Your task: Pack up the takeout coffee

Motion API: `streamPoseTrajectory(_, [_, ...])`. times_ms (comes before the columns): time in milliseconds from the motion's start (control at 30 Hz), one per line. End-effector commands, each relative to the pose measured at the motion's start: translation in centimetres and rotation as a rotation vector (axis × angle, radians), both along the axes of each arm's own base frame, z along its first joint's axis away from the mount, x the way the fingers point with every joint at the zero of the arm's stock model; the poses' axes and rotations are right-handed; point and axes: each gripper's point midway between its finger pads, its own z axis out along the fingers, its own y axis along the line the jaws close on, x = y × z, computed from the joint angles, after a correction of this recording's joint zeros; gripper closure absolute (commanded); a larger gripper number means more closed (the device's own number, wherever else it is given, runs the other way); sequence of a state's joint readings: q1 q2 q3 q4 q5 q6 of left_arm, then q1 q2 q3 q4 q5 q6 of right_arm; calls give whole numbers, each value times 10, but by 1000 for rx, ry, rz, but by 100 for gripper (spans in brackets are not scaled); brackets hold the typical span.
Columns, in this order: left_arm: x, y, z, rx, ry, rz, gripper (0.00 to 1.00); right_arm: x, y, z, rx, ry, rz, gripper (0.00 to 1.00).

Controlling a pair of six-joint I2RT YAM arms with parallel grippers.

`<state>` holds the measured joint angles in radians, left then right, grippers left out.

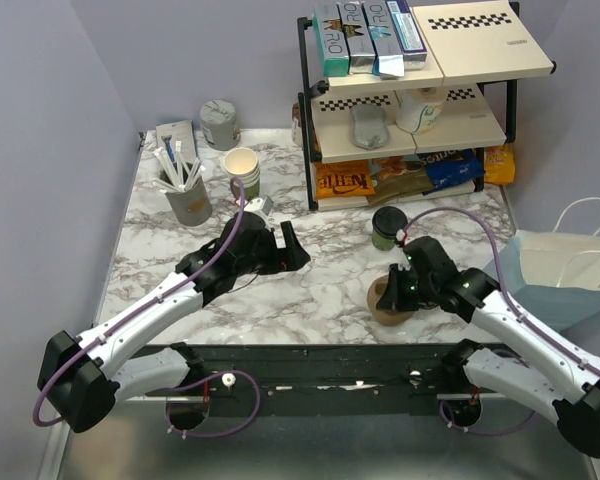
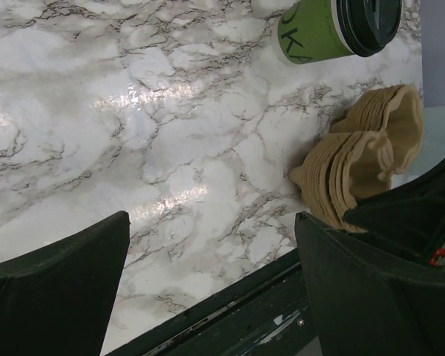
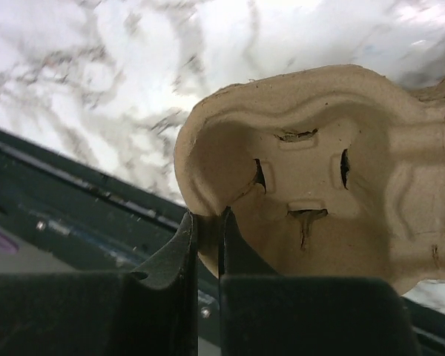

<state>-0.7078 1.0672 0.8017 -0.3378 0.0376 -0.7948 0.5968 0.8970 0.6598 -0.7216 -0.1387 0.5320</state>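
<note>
The takeout coffee (image 1: 387, 227) is a green paper cup with a black lid, upright on the marble table just behind my right arm; the left wrist view has it at the top right (image 2: 334, 26). A brown pulp cup carrier (image 1: 379, 311) lies near the table's front edge. My right gripper (image 1: 390, 294) is shut on the carrier's rim (image 3: 319, 170), with the thin edge pinched between the fingers (image 3: 208, 220). My left gripper (image 1: 290, 250) hovers over the middle of the table, wide open with nothing between its fingers (image 2: 211, 222). It sits left of the carrier (image 2: 356, 159).
A stack of lidless cups (image 1: 242, 168) and a grey holder of utensils (image 1: 188, 198) stand at the back left. A three-tier shelf rack (image 1: 410, 100) with boxes and snacks fills the back right. A white paper bag (image 1: 565, 270) stands off the table's right edge.
</note>
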Motion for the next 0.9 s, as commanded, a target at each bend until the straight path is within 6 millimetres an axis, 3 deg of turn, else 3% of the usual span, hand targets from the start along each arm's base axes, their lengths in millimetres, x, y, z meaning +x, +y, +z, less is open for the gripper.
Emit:
streamPoseTrajectory(0, [-3, -3, 0, -27, 3, -21, 1, -47, 37, 4, 97, 160, 116, 96])
streamPoseTrajectory(167, [-5, -10, -4, -34, 18, -53, 1, -54, 53, 13, 95, 153, 221, 91])
streamPoseTrajectory(233, [-7, -18, -1, -69, 9, -98, 1, -50, 54, 17, 99, 131, 227, 85])
streamPoseTrajectory(367, [-22, -41, -3, -167, 37, -220, 1, -50, 62, 24, 139, 114, 259, 81])
streamPoseTrajectory(667, [-39, -64, -24, -174, 94, -294, 1, -50, 66, 9, 127, 135, 299, 62])
streamPoseTrajectory(867, [-45, -66, -24, -175, 92, -298, 1, -48, 68, 7, 119, 121, 327, 60])
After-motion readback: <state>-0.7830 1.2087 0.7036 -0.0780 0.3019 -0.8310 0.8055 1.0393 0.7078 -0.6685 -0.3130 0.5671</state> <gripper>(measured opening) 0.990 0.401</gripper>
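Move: The right hand already pinches the near-left rim of the pulp cup-carrier stack; the stack's middle is about 7 cm to its right, 2 cm ahead and 3 cm lower. The lidded coffee cup stands roughly 17 cm straight ahead of that hand, a couple of centimetres lower. From the open left hand, the carrier stack is some 27 cm right, 6 cm back and 10 cm down, while the cup is about 20 cm right, 10 cm ahead and 9 cm down. Still pinching the rim, the right hand drags the carrier stack left and back towards the table's front edge, about 6 cm left and 5 cm back, turning some 15 degrees counter-clockwise; with the drag nearly done, its fingers part and let go, staying astride the rim. The wide-open left hand comes right, back and down towards the stack's left end, about 8 cm in all, swinging clockwise. ##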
